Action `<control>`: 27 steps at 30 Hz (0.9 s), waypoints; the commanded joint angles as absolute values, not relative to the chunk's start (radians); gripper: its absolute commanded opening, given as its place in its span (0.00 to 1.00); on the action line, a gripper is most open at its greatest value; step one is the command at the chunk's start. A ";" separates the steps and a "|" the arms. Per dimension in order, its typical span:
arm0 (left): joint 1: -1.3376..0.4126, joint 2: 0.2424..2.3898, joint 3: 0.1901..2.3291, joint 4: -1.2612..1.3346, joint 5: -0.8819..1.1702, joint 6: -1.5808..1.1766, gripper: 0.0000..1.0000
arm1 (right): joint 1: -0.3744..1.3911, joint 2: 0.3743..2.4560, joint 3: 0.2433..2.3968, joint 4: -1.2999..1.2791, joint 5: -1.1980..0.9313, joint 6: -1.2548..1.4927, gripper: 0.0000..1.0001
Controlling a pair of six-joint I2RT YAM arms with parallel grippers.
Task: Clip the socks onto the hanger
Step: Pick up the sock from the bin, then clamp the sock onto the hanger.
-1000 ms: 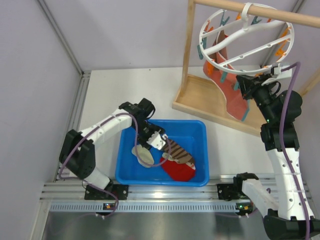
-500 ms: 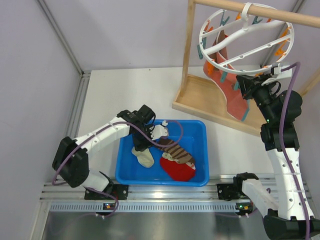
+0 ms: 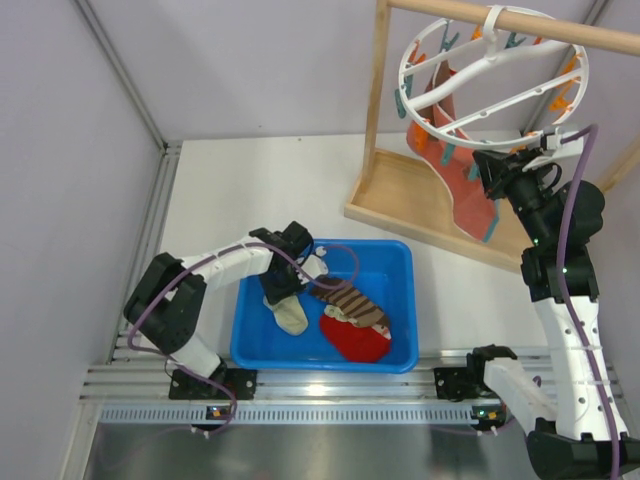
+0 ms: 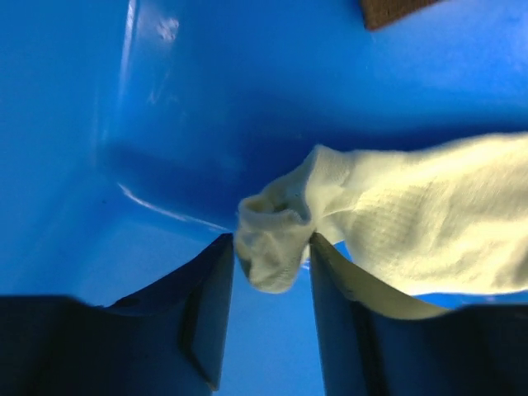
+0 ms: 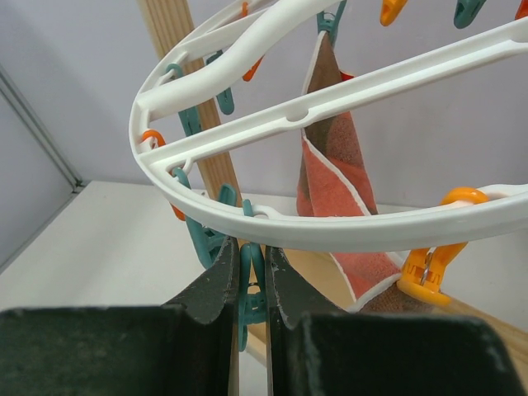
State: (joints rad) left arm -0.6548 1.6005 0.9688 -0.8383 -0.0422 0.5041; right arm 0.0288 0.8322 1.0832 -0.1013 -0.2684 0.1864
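A cream sock (image 3: 291,315) lies in the blue bin (image 3: 400,252), and its bunched end (image 4: 276,239) sits between my left gripper's fingers. The left gripper (image 3: 284,291) (image 4: 272,247) is down inside the bin, with both fingers pressing that sock end. The white ring hanger (image 3: 406,82) (image 5: 355,233) hangs from the wooden rod at the upper right. Just below its rim, my right gripper (image 3: 490,172) (image 5: 252,247) is shut on a teal peg (image 5: 252,290).
A brown striped sock (image 3: 352,300) and a red sock (image 3: 357,342) also lie in the bin, to the right of the cream one. A salmon-red cloth (image 3: 470,208) hangs clipped under the hanger. The wooden frame (image 3: 405,195) and rod (image 3: 520,22) stand behind.
My left gripper has moved down and to the left in the bin, and its jaws have narrowed around the cream sock's end. The right arm has not moved.
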 commanded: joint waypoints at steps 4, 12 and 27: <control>-0.643 1.569 0.965 -0.732 0.035 0.494 0.28 | 0.034 0.810 1.121 -0.149 -0.275 0.158 0.00; -0.640 1.309 1.011 -0.638 0.188 0.495 0.00 | 0.035 0.807 1.124 -0.146 -0.281 0.167 0.00; -0.771 1.353 1.390 -0.302 0.393 0.633 0.00 | 0.034 0.842 1.158 -0.107 -0.379 0.245 0.00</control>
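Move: Just under the left hand, its pinchable end already between the open fingertips, lies the cream sock, its middle about 4 cm back, 1 cm right and 1 cm below the fingertips. The striped sock is some 13 cm to the hand's right and 1 cm back; the red sock roughly 15 cm right and 9 cm back, both about 1 cm lower. From the right hand the cream sock lies about 13 cm back, 32 cm left and 40 cm down. Closing its fingers on the cuff end of the cream sock first, nearly in place, the left hand then lifts fast out of the blue bin, about 27 cm up and some 17 cm right, drifting forward, towards the hanger. Its fingers swing from straight down to point right and forward, roughly 65 degrees. The right hand keeps its pinch on a teal clip. ##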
